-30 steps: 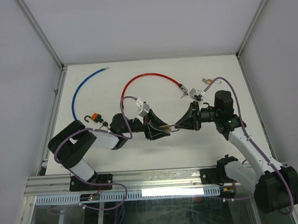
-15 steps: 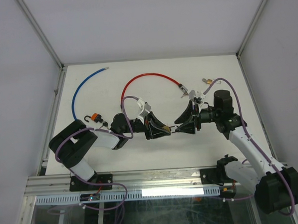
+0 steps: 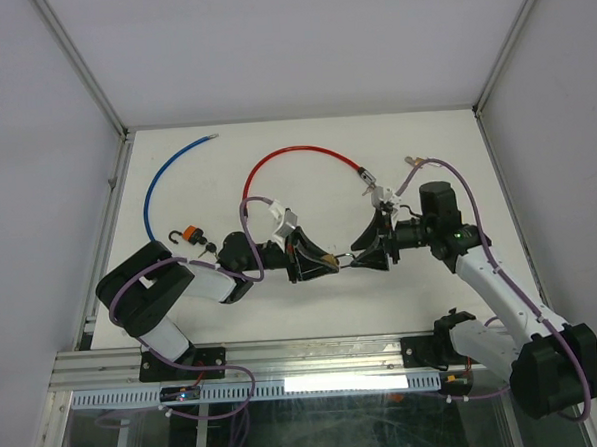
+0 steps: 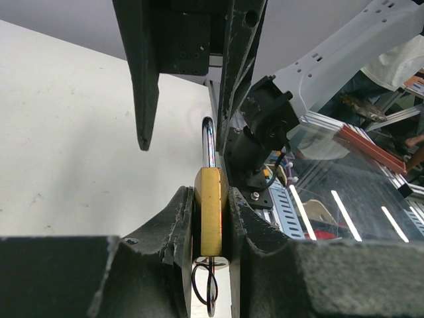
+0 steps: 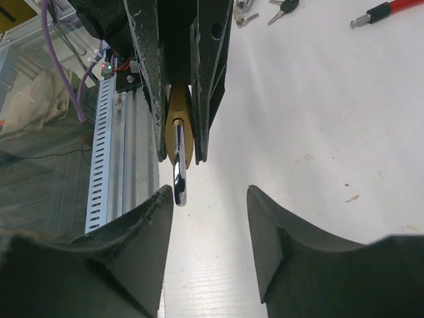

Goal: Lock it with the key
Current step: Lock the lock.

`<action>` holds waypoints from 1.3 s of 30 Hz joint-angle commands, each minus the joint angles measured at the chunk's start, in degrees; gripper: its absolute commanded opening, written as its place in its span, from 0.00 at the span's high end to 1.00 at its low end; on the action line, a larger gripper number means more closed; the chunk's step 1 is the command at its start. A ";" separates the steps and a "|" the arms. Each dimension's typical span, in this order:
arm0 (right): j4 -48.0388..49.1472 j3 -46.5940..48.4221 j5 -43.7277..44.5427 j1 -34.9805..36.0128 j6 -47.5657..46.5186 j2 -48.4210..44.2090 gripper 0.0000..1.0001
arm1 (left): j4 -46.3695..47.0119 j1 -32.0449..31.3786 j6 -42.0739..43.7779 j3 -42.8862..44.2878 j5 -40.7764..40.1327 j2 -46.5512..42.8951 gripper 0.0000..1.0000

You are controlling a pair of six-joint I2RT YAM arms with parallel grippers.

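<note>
A brass padlock stands edge-on between the pads of my left gripper, which is shut on its body. Its steel shackle points up toward my right gripper. A key on a thin black ring hangs from the padlock's underside, between the left fingers. In the right wrist view the padlock and its shackle tip sit just beyond my right gripper, which is open and holds nothing. From above, the two grippers face each other at the table's middle.
A red cable arcs across the back of the table and a blue cable lies at the back left. A small orange-and-black lock sits behind my left forearm. Loose keys lie behind the right gripper. The aluminium rail runs along the near edge.
My left gripper closed on the padlock's body. The right gripper, shut at the shackle a second ago, has opened and let go.
</note>
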 commanded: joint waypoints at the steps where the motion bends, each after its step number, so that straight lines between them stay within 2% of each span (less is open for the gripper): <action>1: -0.61 2.38 0.38 1.11 -2.76 0.20 0.52 | 7.19 -0.43 -0.84 0.15 -1.34 -2.88 1.00; 6: 1.15 1.73 -1.63 1.35 -1.35 -0.31 0.66 | 7.12 -0.50 -0.85 0.24 -1.34 -2.88 1.00; 12: 4.46 1.17 -3.60 1.33 2.44 -1.68 0.61 | 6.97 -0.49 -0.89 0.24 -1.16 -2.78 1.00; 18: 6.02 0.70 -4.51 1.18 3.65 -2.17 0.64 | 6.50 -0.48 -0.67 0.39 -1.14 -2.88 1.00; 24: 5.74 0.62 -4.83 1.22 3.07 -1.63 0.90 | 6.50 -0.43 -0.85 0.59 -1.16 -2.95 1.00; 26: 5.14 0.80 -4.96 1.24 2.37 -1.39 0.95 | 6.49 -0.44 -0.93 0.63 -1.29 -3.04 1.00; 30: 5.15 0.55 -5.62 1.53 2.16 -1.05 1.00 | 6.49 -0.45 -0.88 0.80 -2.00 -3.19 1.00; 39: 12.02 -1.32 -6.64 3.64 9.29 1.84 1.00 | 7.16 -0.47 -0.31 2.48 -4.61 -1.08 1.00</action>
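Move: The padlock's shackle points at the half-open right fingers: its middle is about 2 cm to the left of the right hand, 1 cm back and 1 cm above. The brass lock body, still held by the left fingers, lies some 5 cm to the right hand's left, 1 cm back and 1 cm up. From the left hand, the shackle is roughly 5 cm to the right and level. The padlock's shackle is gripped from the right: the right hand dips slightly while easing back about 1 cm, then rises nearly 2 cm and edges 1 cm left, bringing the shackle's bow between its fingertips. Its fingers first narrow, then shut over the bow's end, and the hand seems to begin bearing left towards the body. The left hand keeps its grip and holds almost still. ##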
